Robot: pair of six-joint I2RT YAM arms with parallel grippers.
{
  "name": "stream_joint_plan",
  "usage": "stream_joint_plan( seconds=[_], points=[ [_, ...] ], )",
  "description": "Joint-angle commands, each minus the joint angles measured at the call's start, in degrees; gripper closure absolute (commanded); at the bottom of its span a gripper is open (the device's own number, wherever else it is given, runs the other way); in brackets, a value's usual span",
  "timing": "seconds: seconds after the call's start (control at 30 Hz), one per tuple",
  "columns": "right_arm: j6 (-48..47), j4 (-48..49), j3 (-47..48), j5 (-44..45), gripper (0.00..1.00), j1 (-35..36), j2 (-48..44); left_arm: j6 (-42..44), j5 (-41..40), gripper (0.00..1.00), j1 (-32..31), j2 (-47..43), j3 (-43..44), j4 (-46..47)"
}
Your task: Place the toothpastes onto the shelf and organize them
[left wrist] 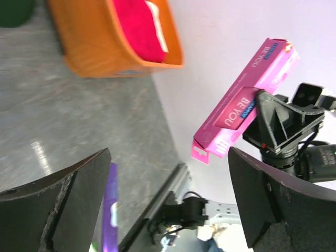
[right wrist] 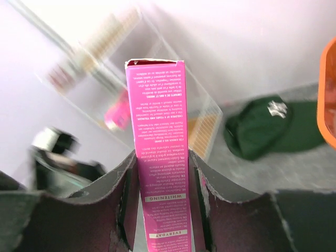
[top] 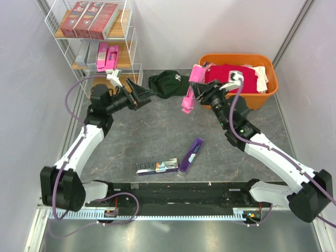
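Note:
My right gripper (top: 194, 93) is shut on a hot pink toothpaste box (top: 187, 104) and holds it upright above the back of the table, by the orange tub. In the right wrist view that pink box (right wrist: 159, 131) stands between both fingers (right wrist: 123, 184). My left gripper (top: 143, 94) is open and empty, pointing toward the pink box (left wrist: 247, 100) with a gap between them. The shelf (top: 128, 50) stands at the back left, with dark red boxes (top: 88, 20) on its top board and grey boxes (top: 86, 52) and pink boxes (top: 106, 56) on the board below. A purple box (top: 191, 155) and a holographic box (top: 156, 167) lie on the table.
An orange tub (top: 262, 97) holding clothes stands at the back right. A dark green cap (top: 169, 83) lies on the table between the two grippers, toward the back. The black rail (top: 178, 189) with the arm bases runs along the near edge.

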Motion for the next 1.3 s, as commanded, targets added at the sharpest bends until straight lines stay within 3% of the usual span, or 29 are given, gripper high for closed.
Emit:
stream_joint_plan(
  seconds=[0.0,0.27,0.57,0.8,1.13,1.27],
  points=[
    [12.0,17.1,-3.3,7.8,0.54,0.0,-5.4,-10.0,1.7,0.0,-5.0,5.6,2.9,17.6],
    [17.9,21.8,-6.2,10.1,0.52,0.0,-7.7,-19.1,1.5,0.02,-14.3,12.4,3.7,39.1],
    [21.0,22.7,-7.1,10.7,0.52,-0.4,-7.7,-17.8,-1.2,0.06,-20.8,14.6,6.1,43.8],
    [22.4,22.7,-7.1,10.6,0.52,-0.9,-7.8,-18.7,-0.3,0.24,-22.9,17.5,7.7,44.8],
    [24.1,22.2,-7.4,9.6,0.53,-1.1,-7.4,-20.5,-1.2,0.38,-24.1,19.8,9.2,48.1],
    [24.5,22.0,-7.9,10.0,0.53,-1.2,-7.5,-21.1,-0.4,0.4,-24.5,20.5,10.5,48.7]
  ],
)
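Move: The pink toothpaste is already in the right gripper, held up in the air. From the open left gripper its middle lies about 18 cm to the right, roughly 6 cm higher and level fore and aft. The green cap is on the table some 23 cm ahead of the left gripper, 9 cm right and 28 cm below. The left gripper lies about 17 cm left of the right one and 6 cm below; the orange bin is roughly 24 cm ahead of the right gripper, 22 cm right and 25 cm lower. Bring the left gripper about 16 cm to the right towards the near end of the pink toothpaste, then also up some 7 cm and slightly back, swinging clockwise and rolling its left side down while the fingers close partway. Keep the right gripper's hold, raise the toothpaste about 7 cm and shift it 5 cm right, then hold the spot, rolling its left side up some 30 degrees in all. ##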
